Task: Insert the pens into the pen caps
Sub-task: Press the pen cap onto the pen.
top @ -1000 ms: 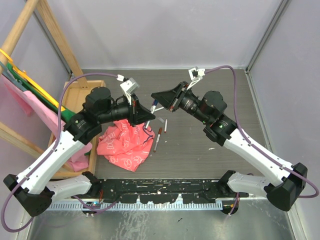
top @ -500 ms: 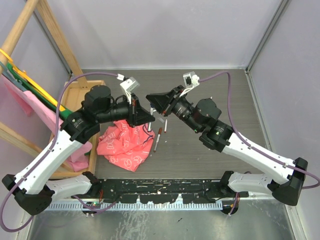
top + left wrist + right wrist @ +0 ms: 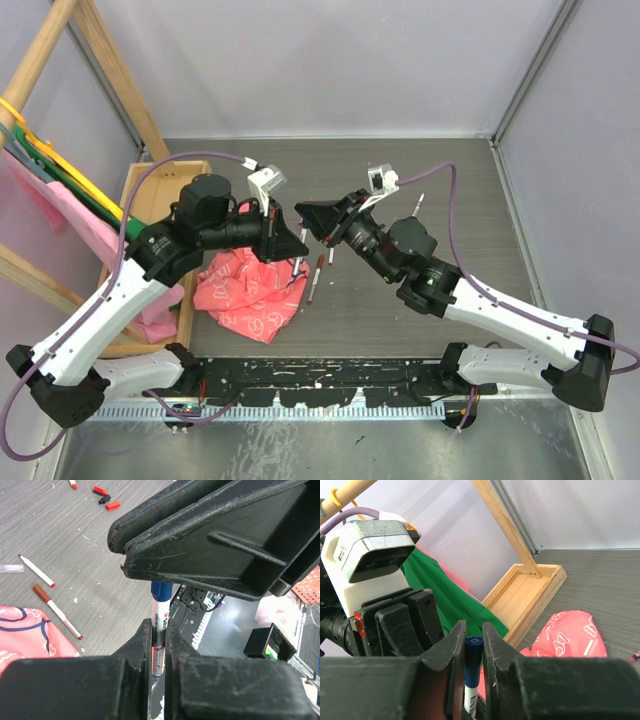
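Note:
My left gripper (image 3: 159,627) is shut on a white-barrelled pen (image 3: 160,617) and holds it upright above the table. A blue pen cap (image 3: 473,652) sits over the pen's upper end, with the white barrel (image 3: 470,700) showing just below it. My right gripper (image 3: 473,630) is shut on that cap. The two grippers meet tip to tip at mid-table, the left gripper (image 3: 298,245) under the right gripper (image 3: 310,218). More pens lie on the table: one with a red tip (image 3: 37,571) and one with a brown cap (image 3: 57,611). Two red caps (image 3: 113,505) and a black cap (image 3: 104,499) lie farther off.
A pink patterned cloth (image 3: 245,290) lies crumpled under the left arm. A wooden tray (image 3: 150,190) stands at the left edge beside green and pink fabric on a wooden frame. A clear cap (image 3: 11,568) lies near the loose pens. Another pen (image 3: 418,205) lies behind the right arm.
The right gripper has swung left and down with the blue cap. The left gripper has shifted slightly toward my base. The cap now sits on the pen's end.

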Robot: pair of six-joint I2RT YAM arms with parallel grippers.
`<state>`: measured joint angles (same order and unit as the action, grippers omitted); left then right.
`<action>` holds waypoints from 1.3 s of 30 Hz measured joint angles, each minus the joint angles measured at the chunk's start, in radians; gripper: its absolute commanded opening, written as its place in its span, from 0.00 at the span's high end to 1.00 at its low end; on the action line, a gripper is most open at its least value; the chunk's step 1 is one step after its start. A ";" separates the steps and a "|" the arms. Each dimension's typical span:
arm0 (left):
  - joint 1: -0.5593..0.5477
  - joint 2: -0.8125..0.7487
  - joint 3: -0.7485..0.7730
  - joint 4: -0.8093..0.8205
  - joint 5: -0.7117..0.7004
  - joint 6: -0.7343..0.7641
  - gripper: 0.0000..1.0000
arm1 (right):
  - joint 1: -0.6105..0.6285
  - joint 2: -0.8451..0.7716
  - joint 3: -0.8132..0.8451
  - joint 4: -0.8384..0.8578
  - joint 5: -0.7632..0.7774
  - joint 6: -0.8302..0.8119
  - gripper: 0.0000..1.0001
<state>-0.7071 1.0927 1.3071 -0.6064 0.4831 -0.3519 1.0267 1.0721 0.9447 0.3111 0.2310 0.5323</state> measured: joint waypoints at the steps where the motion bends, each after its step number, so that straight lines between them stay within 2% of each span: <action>1: 0.000 0.001 0.000 0.003 0.003 0.001 1.00 | 0.003 -0.002 0.005 -0.010 0.011 -0.002 1.00; 5: 0.000 0.001 0.000 0.049 0.023 0.002 1.00 | 0.009 0.000 0.076 -0.081 0.037 -0.020 0.99; 12: 0.015 -0.011 -0.004 0.147 0.045 0.028 1.00 | 0.018 0.044 0.225 -0.189 0.059 -0.096 0.89; 18: 0.019 -0.025 -0.016 0.164 0.045 0.053 1.00 | 0.026 0.054 0.260 -0.224 0.064 -0.121 0.80; 27: 0.029 -0.029 -0.033 0.172 0.037 0.077 1.00 | 0.041 0.022 0.260 -0.279 0.071 -0.165 0.54; 35: 0.033 -0.029 -0.071 0.160 0.017 0.080 1.00 | 0.046 -0.078 0.251 -0.346 0.101 -0.187 0.51; 39: 0.033 -0.019 -0.071 0.127 -0.007 0.083 1.00 | 0.046 -0.172 0.172 -0.392 0.164 -0.180 0.50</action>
<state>-0.6739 1.0737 1.2362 -0.4793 0.4759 -0.2687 1.0725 0.9001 1.1168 -0.0807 0.3950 0.3523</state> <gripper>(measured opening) 0.052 0.493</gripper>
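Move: The right fingers already hold the blue pen cap; the left-held pen's barrel stands under them, about 5 cm below and 3 cm back. From the left hand, the cap sits some 5 cm up and 3 cm forward. On the table roughly 30 cm beneath the left hand, the brown pen lies 3 cm right and 1 cm back, and the white pen 8 cm right and 7 cm forward. With the blue cap still pinched in the right fingers over the left-held pen, both hands rise, the right about 5 cm and the left some 3, the left tipping the pen's top roughly 10 degrees back. The right fingers then open to about half and let go, and that hand withdraws rightward and slightly back while the left keeps its grip, sinking again and easing forward. ##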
